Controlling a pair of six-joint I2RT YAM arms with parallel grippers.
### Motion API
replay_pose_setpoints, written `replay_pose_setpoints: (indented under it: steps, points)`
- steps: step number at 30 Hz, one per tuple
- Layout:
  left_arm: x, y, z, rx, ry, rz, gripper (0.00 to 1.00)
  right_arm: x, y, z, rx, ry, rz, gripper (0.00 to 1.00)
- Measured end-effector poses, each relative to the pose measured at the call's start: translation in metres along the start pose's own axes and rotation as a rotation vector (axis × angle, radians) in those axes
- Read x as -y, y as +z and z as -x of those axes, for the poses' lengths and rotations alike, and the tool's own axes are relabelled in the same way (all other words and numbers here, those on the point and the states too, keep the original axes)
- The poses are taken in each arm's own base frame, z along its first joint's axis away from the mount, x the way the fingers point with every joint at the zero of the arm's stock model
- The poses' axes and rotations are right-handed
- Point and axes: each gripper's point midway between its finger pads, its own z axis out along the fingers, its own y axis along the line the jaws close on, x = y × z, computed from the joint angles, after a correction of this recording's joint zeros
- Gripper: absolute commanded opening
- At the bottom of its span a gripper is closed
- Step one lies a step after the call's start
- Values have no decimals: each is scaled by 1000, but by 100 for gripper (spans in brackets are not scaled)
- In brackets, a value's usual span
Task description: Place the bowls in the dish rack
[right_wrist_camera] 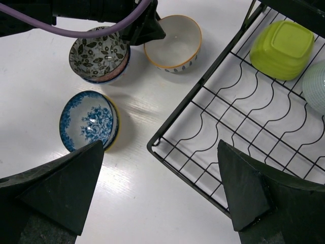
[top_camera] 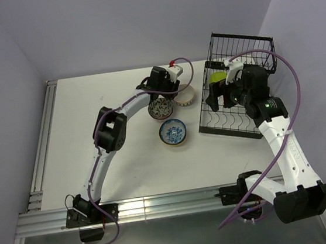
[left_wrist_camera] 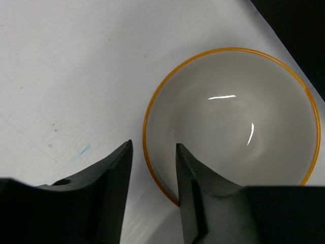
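A cream bowl with an orange rim stands upright on the white table. My left gripper straddles its near rim, one finger inside the bowl and the other outside, with a gap still showing on the outer side. Beside it are a dark floral bowl and a blue-and-white bowl, both upright on the table. The black wire dish rack holds a lime-green bowl and a pale teal bowl. Above the rack's near corner my right gripper hangs wide open and empty.
The rack's taller basket end stands at the far right by the wall. An aluminium rail runs along the table's left edge. The left arm arches over the table's middle toward the bowls.
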Motion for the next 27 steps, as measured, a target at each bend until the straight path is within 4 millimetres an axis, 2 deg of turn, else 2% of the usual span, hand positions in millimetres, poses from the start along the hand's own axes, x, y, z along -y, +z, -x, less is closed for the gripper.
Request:
replay_pose_setpoints:
  steps: [3, 8, 9, 11, 20, 24, 27]
  points:
    - [2, 0, -1, -4, -14, -2, 40, -1, 0, 0, 0, 7, 4, 100]
    - [4, -1, 2, 1, -73, -4, 16, -4, 0, 0, -5, 17, 19, 100]
    - [5, -1, 4, 4, -87, -4, 7, -4, 0, 0, -6, 20, 19, 100]
    - [7, -1, 6, 7, -113, -9, 0, -4, -1, 2, -4, 23, 19, 100]
    - [10, -2, 8, 10, -221, -16, 0, -6, -5, 11, 15, 39, 17, 100]
    - [12, -3, 14, 40, -349, -52, 0, -6, -6, 15, 24, 60, 10, 100]
    - [9, -15, 21, 69, -468, -81, 0, -5, -8, 19, 35, 73, 2, 100]
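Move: The left fingers, part open, straddle the left rim of the white bowl, whose middle is about 5 cm to the right, level fore and aft, and 2 cm lower. The patterned bowls stand some 7 cm left and 5 cm back of that hand; the green bowl in the rack is about 20 cm right and 5 cm ahead, roughly level in height. From the right hand, the white bowl lies some 21 cm ahead, 14 cm left and 24 cm below. The left fingers close and pinch the white bowl's left rim, then raise it about 2.5 cm, turning nearly 30 degrees. ##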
